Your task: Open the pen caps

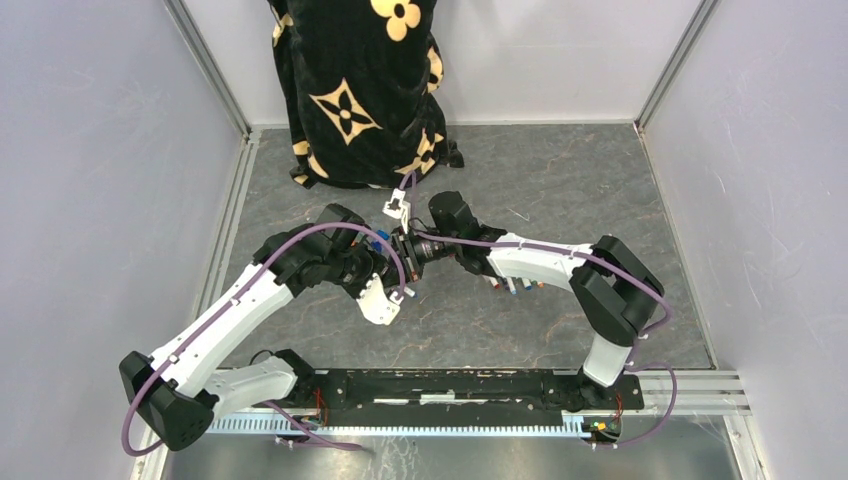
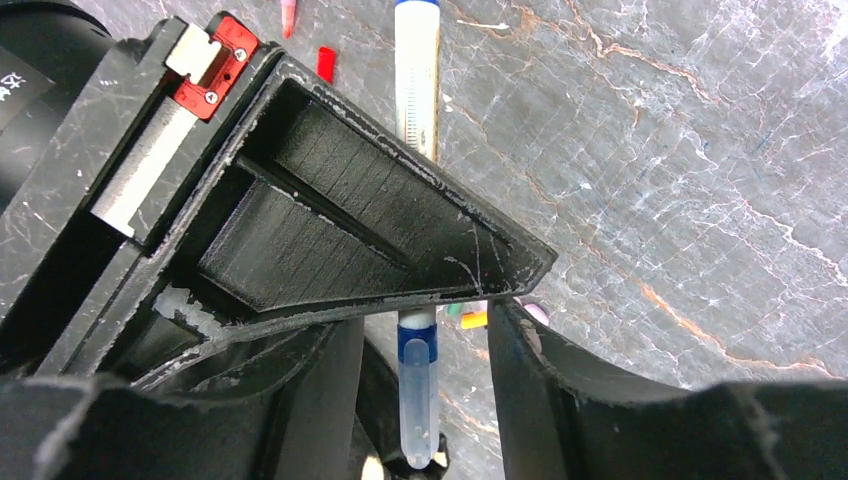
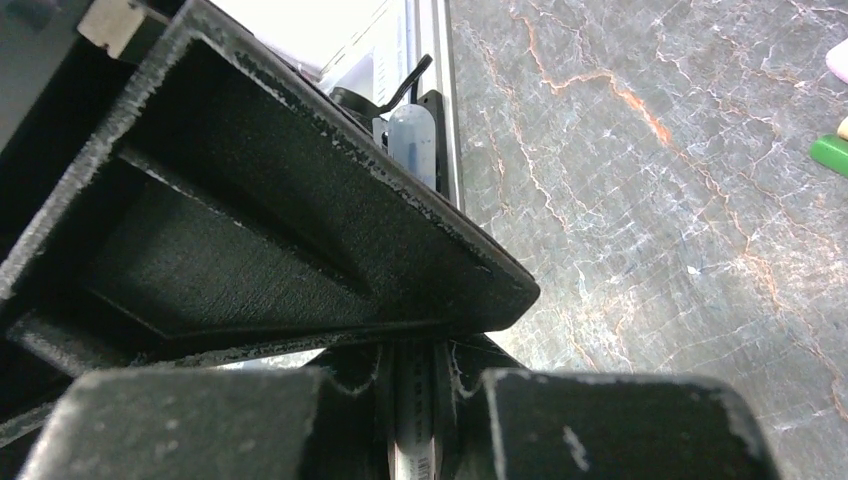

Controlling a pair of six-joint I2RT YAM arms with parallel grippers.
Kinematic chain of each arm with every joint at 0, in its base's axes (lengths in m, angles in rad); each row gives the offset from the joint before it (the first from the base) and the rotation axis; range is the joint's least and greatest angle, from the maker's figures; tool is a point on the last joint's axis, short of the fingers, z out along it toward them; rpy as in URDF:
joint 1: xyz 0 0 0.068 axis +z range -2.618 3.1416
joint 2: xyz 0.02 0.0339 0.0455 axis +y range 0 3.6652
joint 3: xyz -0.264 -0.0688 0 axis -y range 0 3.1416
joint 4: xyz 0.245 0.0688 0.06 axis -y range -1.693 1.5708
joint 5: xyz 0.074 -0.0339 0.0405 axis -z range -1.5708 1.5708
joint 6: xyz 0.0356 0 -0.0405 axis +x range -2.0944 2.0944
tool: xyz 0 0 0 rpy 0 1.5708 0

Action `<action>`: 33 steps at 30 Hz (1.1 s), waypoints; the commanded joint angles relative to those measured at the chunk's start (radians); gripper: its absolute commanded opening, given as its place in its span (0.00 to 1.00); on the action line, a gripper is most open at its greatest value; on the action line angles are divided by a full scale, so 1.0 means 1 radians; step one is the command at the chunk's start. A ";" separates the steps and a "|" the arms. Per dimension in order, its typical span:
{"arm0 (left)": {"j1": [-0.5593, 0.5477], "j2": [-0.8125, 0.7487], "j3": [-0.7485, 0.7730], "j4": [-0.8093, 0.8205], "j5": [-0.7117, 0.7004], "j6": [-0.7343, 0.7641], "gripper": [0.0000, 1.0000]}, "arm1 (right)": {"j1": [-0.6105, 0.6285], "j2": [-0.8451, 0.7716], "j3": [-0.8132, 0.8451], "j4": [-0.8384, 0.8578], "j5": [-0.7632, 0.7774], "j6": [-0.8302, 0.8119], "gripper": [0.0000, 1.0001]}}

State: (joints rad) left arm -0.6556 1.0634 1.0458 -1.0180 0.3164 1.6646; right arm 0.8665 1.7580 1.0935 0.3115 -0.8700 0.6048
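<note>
A white-barrelled pen runs down the left wrist view, its clear cap with a blue band still on it. My left gripper is open, and its fingers stand on either side of the cap without touching it. My right gripper is shut on the pen's barrel, and the capped end shows beyond the other gripper's finger. In the top view the left gripper and right gripper meet tip to tip at mid-table.
Several pens lie under the right forearm. Loose caps lie on the marble top: a red one, an orange one and a green one. A black patterned cloth stands at the back. Grey walls close in both sides.
</note>
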 commanded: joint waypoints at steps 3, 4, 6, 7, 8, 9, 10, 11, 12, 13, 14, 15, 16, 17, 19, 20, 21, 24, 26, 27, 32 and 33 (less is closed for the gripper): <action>-0.007 0.023 0.029 0.000 0.051 -0.016 0.41 | 0.000 0.015 0.060 0.104 -0.035 0.054 0.00; -0.007 0.025 0.032 -0.003 0.048 -0.016 0.35 | 0.000 0.016 0.056 0.124 -0.043 0.072 0.00; -0.007 0.029 0.034 -0.003 0.048 -0.016 0.24 | -0.001 0.021 0.052 0.176 -0.061 0.107 0.00; -0.006 0.030 0.035 -0.003 0.051 -0.016 0.19 | 0.000 0.022 0.049 0.203 -0.069 0.131 0.00; -0.007 0.031 0.038 -0.004 0.053 -0.020 0.15 | 0.000 0.024 0.042 0.244 -0.077 0.160 0.00; -0.008 0.033 0.039 -0.004 0.056 -0.026 0.13 | 0.001 0.024 0.033 0.298 -0.083 0.197 0.00; -0.007 0.036 0.043 -0.003 0.061 -0.035 0.11 | -0.001 0.024 0.033 0.320 -0.081 0.209 0.00; -0.007 0.040 0.045 -0.004 0.063 -0.042 0.09 | -0.002 0.027 0.041 0.316 -0.078 0.209 0.00; -0.006 0.041 0.045 -0.003 0.063 -0.046 0.06 | -0.002 0.030 0.046 0.316 -0.074 0.210 0.00; -0.007 0.041 0.045 -0.003 0.062 -0.047 0.03 | -0.005 0.031 0.049 0.316 -0.067 0.212 0.00; -0.006 0.041 0.045 -0.004 0.061 -0.047 0.03 | -0.007 0.035 0.053 0.315 -0.064 0.212 0.00; -0.007 0.040 0.046 -0.003 0.060 -0.048 0.02 | -0.007 0.040 0.059 0.308 -0.057 0.210 0.00; -0.007 0.040 0.046 -0.006 0.059 -0.045 0.02 | -0.007 0.051 0.074 0.281 -0.046 0.196 0.00; -0.006 0.040 0.046 -0.007 0.058 -0.040 0.02 | -0.007 0.066 0.095 0.237 -0.039 0.179 0.00; -0.007 0.042 0.045 -0.004 0.049 -0.025 0.02 | -0.008 0.110 0.155 0.114 -0.032 0.133 0.00; -0.006 0.043 0.044 -0.003 0.041 -0.011 0.02 | -0.010 0.135 0.176 0.070 -0.029 0.114 0.00; -0.006 0.044 0.037 0.006 0.023 0.007 0.02 | -0.011 0.160 0.194 0.044 -0.030 0.105 0.00; 0.055 0.049 0.021 0.014 -0.120 0.095 0.02 | -0.026 0.189 0.220 -0.360 -0.017 -0.125 0.00; 0.425 0.062 0.072 -0.034 -0.040 0.330 0.02 | -0.013 -0.117 -0.231 -0.355 0.025 -0.182 0.00; 0.733 0.088 0.104 -0.090 0.030 0.485 0.02 | -0.010 -0.285 -0.569 -0.044 0.056 -0.039 0.00; 0.298 -0.031 -0.002 0.057 -0.031 0.244 0.02 | -0.013 -0.239 -0.367 -0.151 -0.023 -0.053 0.00; 0.262 -0.028 0.012 0.010 -0.039 0.225 0.02 | -0.014 -0.239 -0.386 -0.094 -0.037 -0.009 0.00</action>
State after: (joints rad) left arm -0.1314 1.1683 1.0779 -1.0939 0.5728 1.9247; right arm 0.8352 1.3949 0.6186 0.4107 -0.8043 0.6201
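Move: The clear blue-banded pen cap sits between the left fingers, practically at that hand's point; from the right hand, shut on the pen's barrel, the cap is about 5 cm left, 1 cm ahead and level. Down on the table, some 17 cm below the left hand, the pile of loose caps lies roughly 4 cm ahead and 4 cm left of it, and the two blue caps about 7 cm ahead and 1 cm right. The pen cap is first pinched by the closing left fingers, while the right hand keeps its grip on the barrel. The left hand then pulls left and forward, the right hand at first following about 2 cm left, before they spring apart: left some 8 cm left and 5 cm forward, right ending about 8 cm right, 5 cm back and slightly lower. ##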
